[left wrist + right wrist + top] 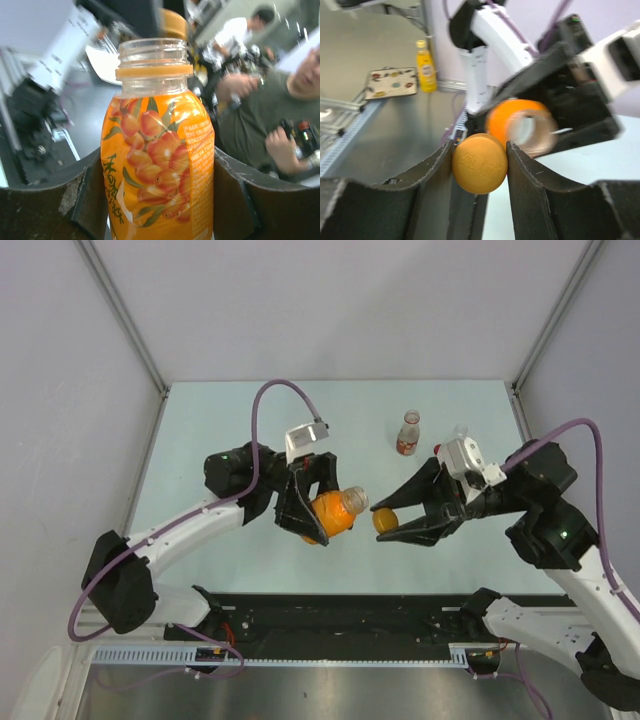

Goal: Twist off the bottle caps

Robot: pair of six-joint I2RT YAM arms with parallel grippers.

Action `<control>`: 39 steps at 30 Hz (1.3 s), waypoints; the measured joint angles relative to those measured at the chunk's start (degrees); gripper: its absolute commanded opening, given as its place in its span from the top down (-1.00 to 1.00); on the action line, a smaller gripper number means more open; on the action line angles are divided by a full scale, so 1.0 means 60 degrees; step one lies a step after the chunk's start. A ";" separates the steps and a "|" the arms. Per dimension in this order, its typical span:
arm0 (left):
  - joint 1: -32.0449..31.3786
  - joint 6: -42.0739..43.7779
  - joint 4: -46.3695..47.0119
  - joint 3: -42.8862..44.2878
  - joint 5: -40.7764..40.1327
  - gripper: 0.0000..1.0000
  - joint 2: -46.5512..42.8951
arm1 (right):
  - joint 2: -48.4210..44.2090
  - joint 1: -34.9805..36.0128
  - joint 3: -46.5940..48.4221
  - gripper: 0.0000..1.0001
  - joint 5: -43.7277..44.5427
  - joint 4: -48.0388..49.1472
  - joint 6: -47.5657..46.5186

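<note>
My left gripper (318, 510) is shut on the orange-filled bottle (332, 513), held tilted above the table with its open, capless neck (155, 62) pointing right. My right gripper (390, 522) is shut on the orange cap (386, 520), a short gap to the right of that neck. In the right wrist view the cap (480, 163) sits pinched between both fingers, and the bottle's open mouth (527, 129) shows blurred behind it. A clear bottle with a reddish label band (408, 434) stands upright at the back. A clear bottle (459, 432) stands just behind my right wrist, partly hidden.
The pale table (230, 410) is fenced by grey walls at the left, back and right. A black rail (340, 612) runs along the near edge between the arm bases. Purple cables arch over both arms.
</note>
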 measured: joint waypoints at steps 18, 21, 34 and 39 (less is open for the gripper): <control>0.2135 0.5938 -0.4656 -0.1785 -0.3060 1.00 -0.3512 | 0.0317 -0.0051 0.0295 1.00 0.7377 -0.1056 0.0787; 0.2004 0.8470 -0.7537 -0.1297 -0.4623 1.00 -0.4612 | 0.1009 0.0033 0.0036 1.00 0.9417 -0.1067 0.1228; 0.1945 1.2094 -1.2928 -0.1133 -1.0276 1.00 -0.6579 | 0.3719 -0.0226 -0.2189 1.00 1.3027 0.0117 0.3308; 0.1945 1.2284 -1.3296 -0.1370 -1.1027 1.00 -0.7016 | 0.5158 -0.0557 -0.2878 1.00 1.3285 0.0874 0.3854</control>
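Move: From the right hand, which still holds the orange cap, open table beside the removed caps lies about 30 cm ahead, 6 cm right and 44 cm below; the white cap lies some 9 cm to the right of that spot. The label bottle stands about 39 cm ahead and 14 cm right, the clear bottle 35 ahead and 24 right. The left hand grips the orange bottle; its old table spot lies about 20 cm ahead, 14 cm left and 38 cm below. Swinging away from each other, both hands keep their hold. The right rises slightly, then sweeps the orange cap about 28 cm forward and as far down towards the table before the label bottle, turning nearly 90 degrees clockwise and tipping its fingers down. The left carries the orange bottle forward, then also left, staying near its height while turning some 80 degrees counter-clockwise. ##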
